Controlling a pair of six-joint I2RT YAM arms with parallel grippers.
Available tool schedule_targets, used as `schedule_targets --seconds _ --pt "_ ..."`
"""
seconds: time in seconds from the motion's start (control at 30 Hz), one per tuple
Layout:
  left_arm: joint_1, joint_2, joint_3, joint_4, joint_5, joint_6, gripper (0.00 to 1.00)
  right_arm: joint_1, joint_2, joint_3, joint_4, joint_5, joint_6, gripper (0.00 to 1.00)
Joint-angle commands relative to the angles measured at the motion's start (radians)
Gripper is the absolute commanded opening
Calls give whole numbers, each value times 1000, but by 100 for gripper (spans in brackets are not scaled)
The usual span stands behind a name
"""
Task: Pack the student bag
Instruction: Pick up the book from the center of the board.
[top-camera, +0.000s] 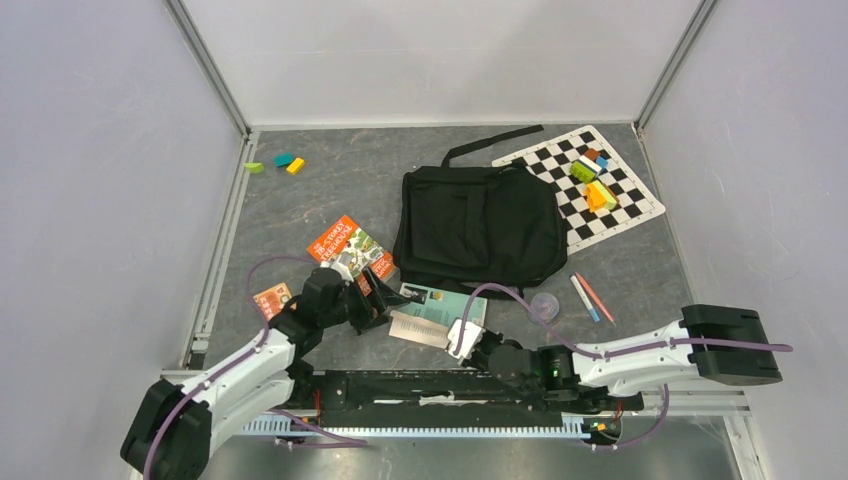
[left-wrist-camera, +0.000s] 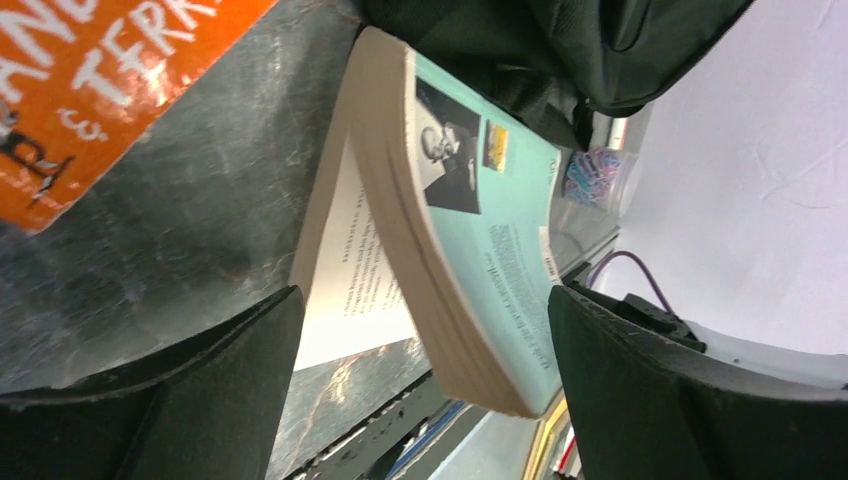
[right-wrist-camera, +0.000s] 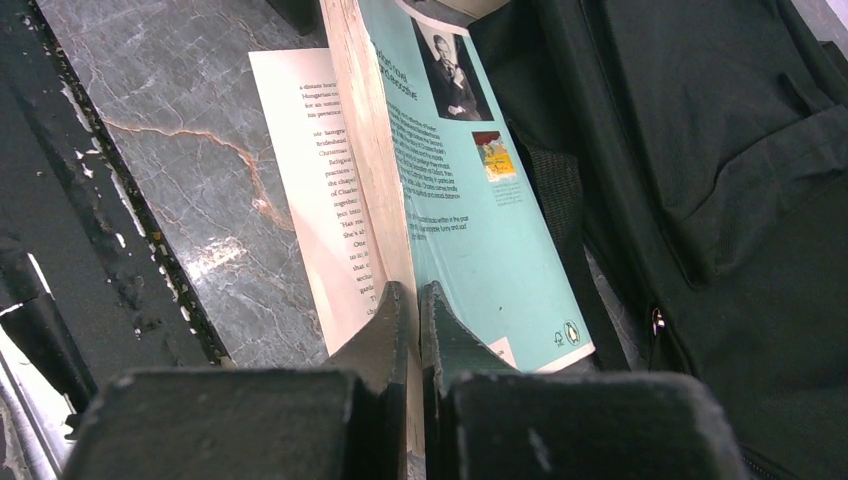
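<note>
The student bag lies flat and black mid-table, its strap trailing toward the back. A teal paperback stands tilted on the table in front of the bag, its own open pages showing beneath the cover. My right gripper is shut on the book's near corner; in the right wrist view the fingertips meet at the edge of the teal cover, with the bag just right. My left gripper is open at the book's left end. In the left wrist view its fingers straddle the book without touching it.
An orange book lies left of the bag, a small orange booklet nearer me. Pens and a clear tub of paper clips sit right of the teal book. A checkered mat with coloured blocks is back right; loose blocks back left.
</note>
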Motion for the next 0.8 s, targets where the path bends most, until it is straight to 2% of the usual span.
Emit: schedule_targets --seconds 0.0,0.27,0.47,0.5,0.57,0.7,0.77 --pt "2 47 -2 165 58 -69 93 11 14 16 127 50 15 0" --pt "0 76 -23 284 76 -131 50 29 83 47 139 37 5 0" --pt "0 -28 -40 222 52 -138 7 37 65 70 87 55 32 0" --pt "1 -60 -43 200 45 -131 2 38 51 79 60 56 36 4" --pt "0 -130 -47 174 36 -111 2 37 16 101 0 46 54 34" --pt "0 -275 12 55 34 15 2 34 -72 177 -167 -30 82 82" --pt "2 -331 61 -29 42 96 2 18 -109 226 -261 -66 101 97"
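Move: The left hand is open around the book's near left end, with the book's middle about 9 cm to its right, level with it and 2 cm lower. The orange workbook lies some 9 cm to its left and 12 cm ahead, and the backpack about 19 cm right and 17 cm ahead. The right hand already pinches the book's near edge, with the middle some 4 cm to its left, 3 cm ahead and slightly below; the clear jar stands roughly 18 cm right of this hand and 4 cm ahead. The left fingers close on the page block at the book's near left end, after easing about 1.5 cm right and forward around it, then lift it nearly 4 cm, the wrist tipping up some 10 degrees. The right hand keeps its pinch while sinking about 1 cm, then opens, lets go of the near edge and rises roughly 4 cm, drifting left and slightly back. ##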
